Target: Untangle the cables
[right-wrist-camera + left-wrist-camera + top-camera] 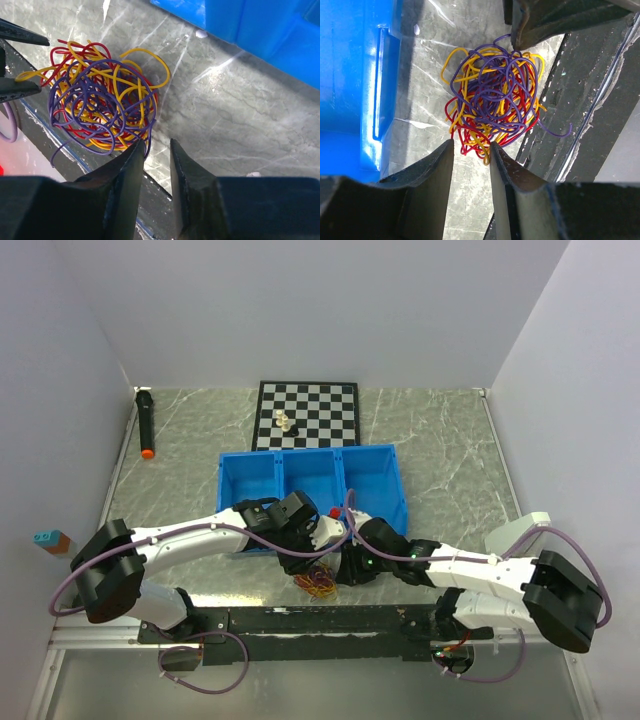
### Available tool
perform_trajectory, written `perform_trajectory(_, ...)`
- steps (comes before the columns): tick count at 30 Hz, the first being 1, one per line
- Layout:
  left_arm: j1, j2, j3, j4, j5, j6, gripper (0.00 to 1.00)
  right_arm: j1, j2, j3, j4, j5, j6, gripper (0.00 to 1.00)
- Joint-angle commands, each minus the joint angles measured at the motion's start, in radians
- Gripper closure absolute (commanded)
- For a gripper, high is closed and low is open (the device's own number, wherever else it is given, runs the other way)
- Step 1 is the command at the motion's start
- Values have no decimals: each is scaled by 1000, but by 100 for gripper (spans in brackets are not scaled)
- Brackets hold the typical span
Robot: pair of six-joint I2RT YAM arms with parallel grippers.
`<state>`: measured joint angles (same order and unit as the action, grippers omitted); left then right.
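Observation:
A tangled ball of purple, yellow and red cables [318,583] lies on the marble table at its near edge, between the two wrists. In the left wrist view the tangle [492,107] sits just beyond my left gripper [471,145], which is open and empty; a red and yellow loop lies near its fingertips. In the right wrist view the tangle [100,102] lies left of my right gripper [157,143], which is open and empty, its left finger [131,165] next to a purple loop.
A blue three-compartment bin [310,490] stands just behind the grippers. A chessboard [307,415] with a few pieces lies at the back. A black microphone with an orange tip [146,424] lies at the back left. The black base rail [320,622] borders the tangle.

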<state>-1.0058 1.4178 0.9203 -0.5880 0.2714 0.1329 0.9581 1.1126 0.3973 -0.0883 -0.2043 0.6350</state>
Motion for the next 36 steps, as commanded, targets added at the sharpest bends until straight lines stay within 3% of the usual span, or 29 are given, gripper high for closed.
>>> perform_trajectory(1,-4,-30,34,1,-4,-13,60,5,3,14,55,12,-1,74)
perform_trajectory(4,-4,-36,38,-7,-14,-10,66,5,-31,12,30,37,5,90)
perform_trajectory(7,-4,-40,45,-19,-29,-4,80,5,-95,5,-11,62,11,100)
perform_trajectory(9,-2,-49,58,-35,-49,0,91,5,-140,6,-53,71,17,100)
perform_trajectory(11,-2,-62,75,-58,-67,11,96,7,-187,6,-91,80,22,100)
perform_trajectory(23,61,-229,176,-332,-75,145,99,24,-456,107,-401,167,34,100)
perform_trajectory(30,65,-365,371,-522,-251,254,99,25,-488,146,-574,253,77,100)
perform_trajectory(36,65,-450,625,-489,-428,255,99,25,-393,118,-657,347,172,100)
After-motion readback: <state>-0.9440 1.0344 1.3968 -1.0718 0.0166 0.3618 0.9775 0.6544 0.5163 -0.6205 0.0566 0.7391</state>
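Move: The left fingers straddle a yellow loop of the cables, with the tangle's middle about 4 cm to the right, 1 cm back and 5 cm below. A purple strand lies between the right fingers; from there the tangle's middle is some 5 cm left, level in reach and about 1 cm lower. The blue bin's middle lies roughly 18 cm beyond the tangle, level with it sideways. Both grippers shut, the left pinching the yellow loop and the right the purple strand, then pull apart. The left hand climbs, slowly at first, then fast, about 22 cm, drawing some 8 cm left, its fingertips swinging forward nearly 30 degrees. The right rises about 9 cm, draws 6 cm right away from the tangle, and sinks slightly at the end, turning a little clockwise. ##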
